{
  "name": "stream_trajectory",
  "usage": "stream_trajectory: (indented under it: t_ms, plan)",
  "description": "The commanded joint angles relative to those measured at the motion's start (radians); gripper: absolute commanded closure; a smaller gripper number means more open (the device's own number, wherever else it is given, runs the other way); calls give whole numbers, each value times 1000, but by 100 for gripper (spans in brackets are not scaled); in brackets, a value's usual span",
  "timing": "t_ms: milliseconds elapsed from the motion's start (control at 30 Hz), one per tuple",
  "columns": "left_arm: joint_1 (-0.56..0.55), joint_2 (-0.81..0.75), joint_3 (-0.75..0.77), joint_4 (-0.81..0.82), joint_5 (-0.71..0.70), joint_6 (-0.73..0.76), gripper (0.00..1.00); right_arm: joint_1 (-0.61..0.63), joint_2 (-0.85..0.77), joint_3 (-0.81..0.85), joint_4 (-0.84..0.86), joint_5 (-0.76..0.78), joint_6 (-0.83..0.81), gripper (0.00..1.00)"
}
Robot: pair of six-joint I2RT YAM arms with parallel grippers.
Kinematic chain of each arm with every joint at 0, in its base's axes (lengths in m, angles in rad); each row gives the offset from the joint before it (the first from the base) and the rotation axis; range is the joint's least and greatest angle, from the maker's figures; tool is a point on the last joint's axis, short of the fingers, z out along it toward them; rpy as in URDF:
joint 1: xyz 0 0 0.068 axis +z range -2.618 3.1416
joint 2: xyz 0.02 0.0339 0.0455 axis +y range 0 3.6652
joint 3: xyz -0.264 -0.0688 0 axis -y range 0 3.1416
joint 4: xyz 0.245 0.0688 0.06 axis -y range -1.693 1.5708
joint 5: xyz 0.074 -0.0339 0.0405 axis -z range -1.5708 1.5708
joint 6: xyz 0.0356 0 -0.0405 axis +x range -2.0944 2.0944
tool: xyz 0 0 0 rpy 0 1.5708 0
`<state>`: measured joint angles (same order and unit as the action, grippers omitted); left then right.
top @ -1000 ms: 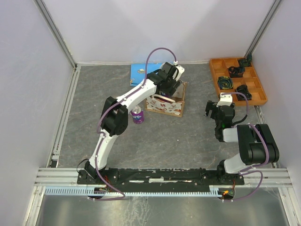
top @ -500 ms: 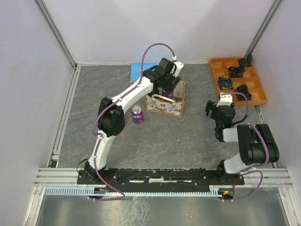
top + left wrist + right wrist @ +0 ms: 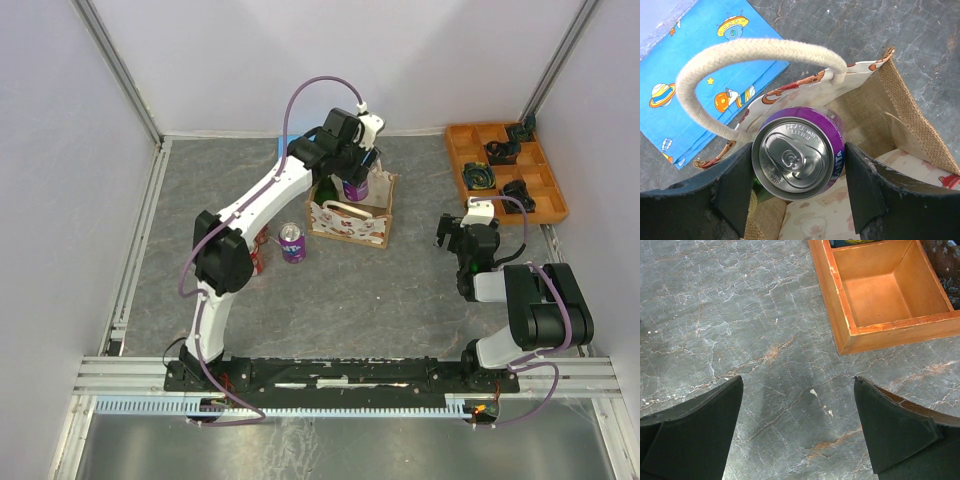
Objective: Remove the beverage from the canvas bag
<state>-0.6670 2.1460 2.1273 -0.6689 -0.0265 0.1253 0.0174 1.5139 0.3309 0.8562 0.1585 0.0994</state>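
Observation:
The canvas bag (image 3: 352, 218) stands mid-table, beige with a red print and cream loop handles (image 3: 755, 50). My left gripper (image 3: 353, 178) hangs over its far end, shut on the beverage, a purple soda can (image 3: 799, 157) held upright with its silver top facing the wrist camera. The can (image 3: 356, 188) is raised above the bag's opening, its black fingers (image 3: 732, 185) pressed on both sides. A green bottle (image 3: 756, 186) shows inside the bag beneath the can. My right gripper (image 3: 798, 385) stands open over bare table at the right (image 3: 447, 235).
A second purple can (image 3: 292, 243) stands on the table left of the bag. A flat blue sheet with space pictures (image 3: 690, 100) lies behind the bag. The orange compartment tray (image 3: 462, 160) sits at the back right, its near corner (image 3: 847, 337) by my right gripper.
The left arm has risen and pulled back from inside the bag, and the purple can has come up out of the opening with it. The right arm is still.

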Motion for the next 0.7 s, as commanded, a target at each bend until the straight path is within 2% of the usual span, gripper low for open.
stream_trajectory:
  t_ms: [0, 433, 667]
  plan:
    - [15, -128, 36, 54, 75, 18, 97, 0, -3, 22, 34, -4, -11, 1]
    - [33, -227, 37, 66, 141, 9, 97, 0, -3, 22, 33, -4, -11, 1]
    - [33, -340, 0, 69, 109, 37, 97, -1, -4, 22, 34, -4, -11, 1]
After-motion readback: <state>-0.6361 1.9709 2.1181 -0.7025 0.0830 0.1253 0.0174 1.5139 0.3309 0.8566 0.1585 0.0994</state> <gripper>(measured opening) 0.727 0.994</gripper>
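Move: The left hand already holds the purple can just over the canvas bag, whose middle is about 5 cm back and 13 cm below. The standing purple can, beside which the held one may go, is some 14 cm back, 14 cm left and 13 cm below. The green bottle is roughly 7 cm left and 2 cm back; the nearer red can is 18 cm back, 25 cm left. From the right hand the standing purple can lies about 43 cm left, 7 cm back. Keeping its pinch on the sides of the purple can near the top, the left hand draws the can up out of the bag by about 8 cm, mostly straight up and gathering speed, while easing back 2 to 3 cm with a slight drift left. The wrist tilts less than 10 degrees and the fingers keep their opening. ##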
